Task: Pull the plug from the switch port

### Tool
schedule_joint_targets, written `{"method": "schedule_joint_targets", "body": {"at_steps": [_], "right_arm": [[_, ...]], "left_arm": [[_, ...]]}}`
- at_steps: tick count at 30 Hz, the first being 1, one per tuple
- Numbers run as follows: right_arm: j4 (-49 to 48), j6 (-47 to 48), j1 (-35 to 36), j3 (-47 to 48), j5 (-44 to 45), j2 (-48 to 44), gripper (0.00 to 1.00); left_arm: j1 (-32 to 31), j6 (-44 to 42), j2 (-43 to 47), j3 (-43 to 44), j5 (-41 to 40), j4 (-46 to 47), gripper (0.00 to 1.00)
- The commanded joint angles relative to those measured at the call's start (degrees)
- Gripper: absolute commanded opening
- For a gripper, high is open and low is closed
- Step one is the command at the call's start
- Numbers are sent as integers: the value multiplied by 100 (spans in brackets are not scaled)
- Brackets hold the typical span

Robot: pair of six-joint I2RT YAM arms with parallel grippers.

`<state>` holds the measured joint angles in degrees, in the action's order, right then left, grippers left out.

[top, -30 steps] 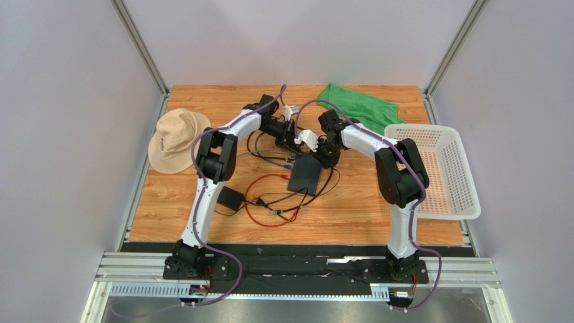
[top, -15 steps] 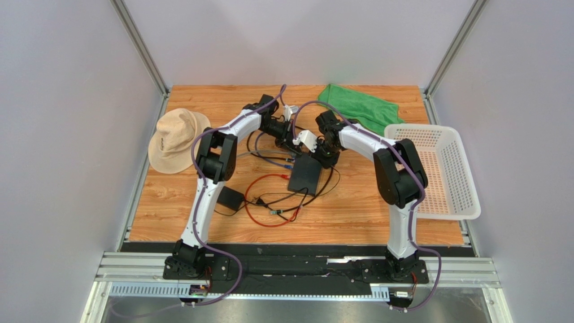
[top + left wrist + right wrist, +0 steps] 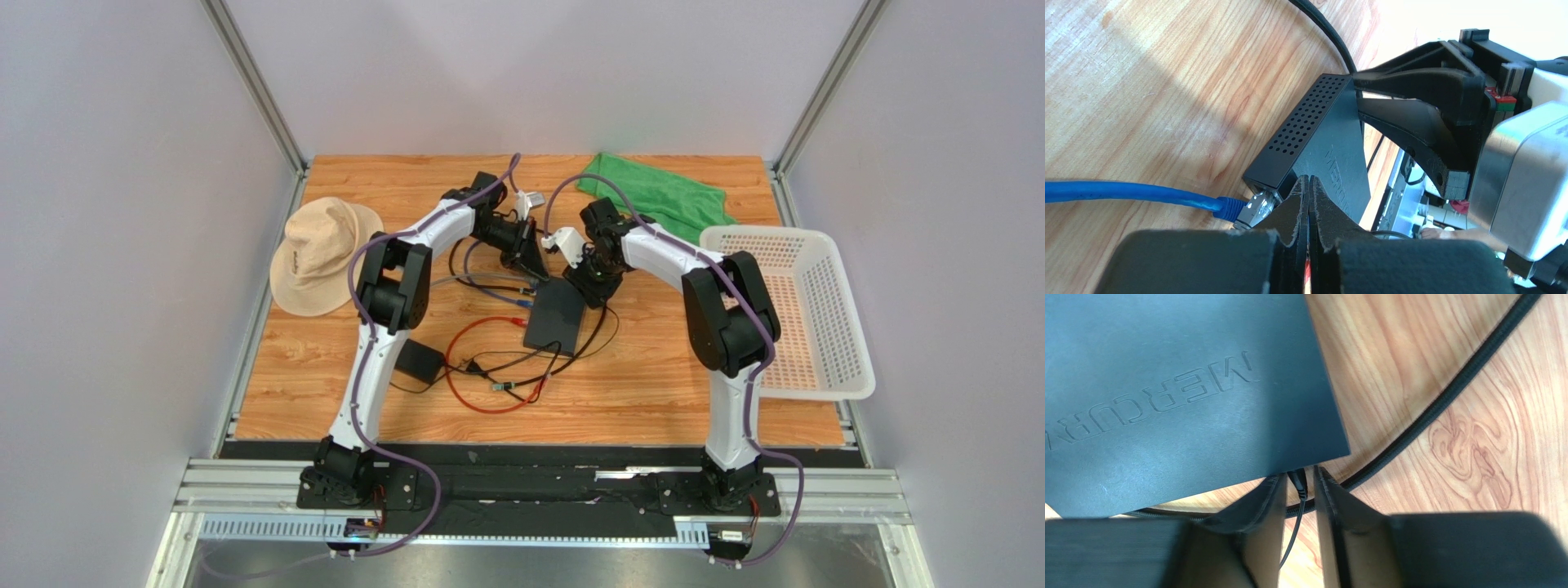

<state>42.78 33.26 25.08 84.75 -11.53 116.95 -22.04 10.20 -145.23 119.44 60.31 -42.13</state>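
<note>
The switch is a flat black box lying mid-table, lettered MERCURY on top. My left gripper is shut, its tips resting on the switch's top near a corner. Beside that corner, a blue cable's metal plug sits at a switch port; I cannot tell if it is seated. My right gripper stands at the opposite edge, jaws slightly open. A thin black plug sticks out of that edge between them, touching neither. In the top view the left gripper and right gripper meet at the switch's far end.
A thick braided black cable runs past the right gripper. A red wire and a black adapter brick lie in front of the switch. A beige hat is at left, a green cloth at the back, a white basket at right.
The right gripper's jaws have parted around the thin black plug, and its wrist has turned slightly. The left arm and the switch have not moved.
</note>
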Motion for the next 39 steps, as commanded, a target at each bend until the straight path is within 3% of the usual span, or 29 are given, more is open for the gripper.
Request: {"method": "schedule_joint_targets", "body": {"at_steps": [1, 3, 4, 7, 15, 22, 27, 31, 39], "right_arm": [[-191, -337, 32, -187, -34, 329, 33], [-157, -294, 32, -170, -77, 320, 26], [-113, -241, 32, -161, -165, 320, 11], [-42, 13, 49, -230, -122, 268, 0], [835, 1130, 41, -64, 685, 285, 0], [951, 1517, -275, -406, 1408, -592, 0], [908, 1150, -442, -609, 1934, -805, 0], [837, 641, -635, -407, 2873, -454, 0], [547, -249, -777, 638, 2771, -216, 0]], "left_arm": [[25, -35, -120, 132, -125, 91, 0], [25, -35, -111, 124, -116, 100, 0], [25, -27, -120, 124, -125, 100, 0], [25, -26, -120, 124, -125, 100, 0], [25, -26, -120, 133, -125, 100, 0], [60, -88, -93, 176, -283, 21, 0], [173, -80, 73, 326, -3, -6, 0], [341, 158, 634, 221, 147, 205, 0], [587, -316, 1452, -78, -72, -172, 0]]}}
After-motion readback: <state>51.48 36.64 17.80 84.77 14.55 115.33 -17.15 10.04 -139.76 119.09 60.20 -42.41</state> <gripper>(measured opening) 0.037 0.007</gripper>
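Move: The switch's black power plug is right between the right hand's barely parted fingers, in the switch's right side. The switch's middle lies about 5 cm to that hand's left and 4 cm back; the blue plug in the opposite side is some 11 cm left, level with the hand. The black braided cable crosses about 2 cm to the right, 1 cm lower. From the left hand, the power plug is about 8 cm right, 3 cm back and 2 cm below. The black power plug is pinched as the right fingers shut on it, then drawn away from the switch to the robot's right by some 14 cm, slowly at first and then fast, rising about 2 cm while the wrist tilts the fingertips outward by nearly 30 degrees. The left hand stays closed at the switch's port side to brace it, then backs off up, left and forward, about 5 cm or more. ##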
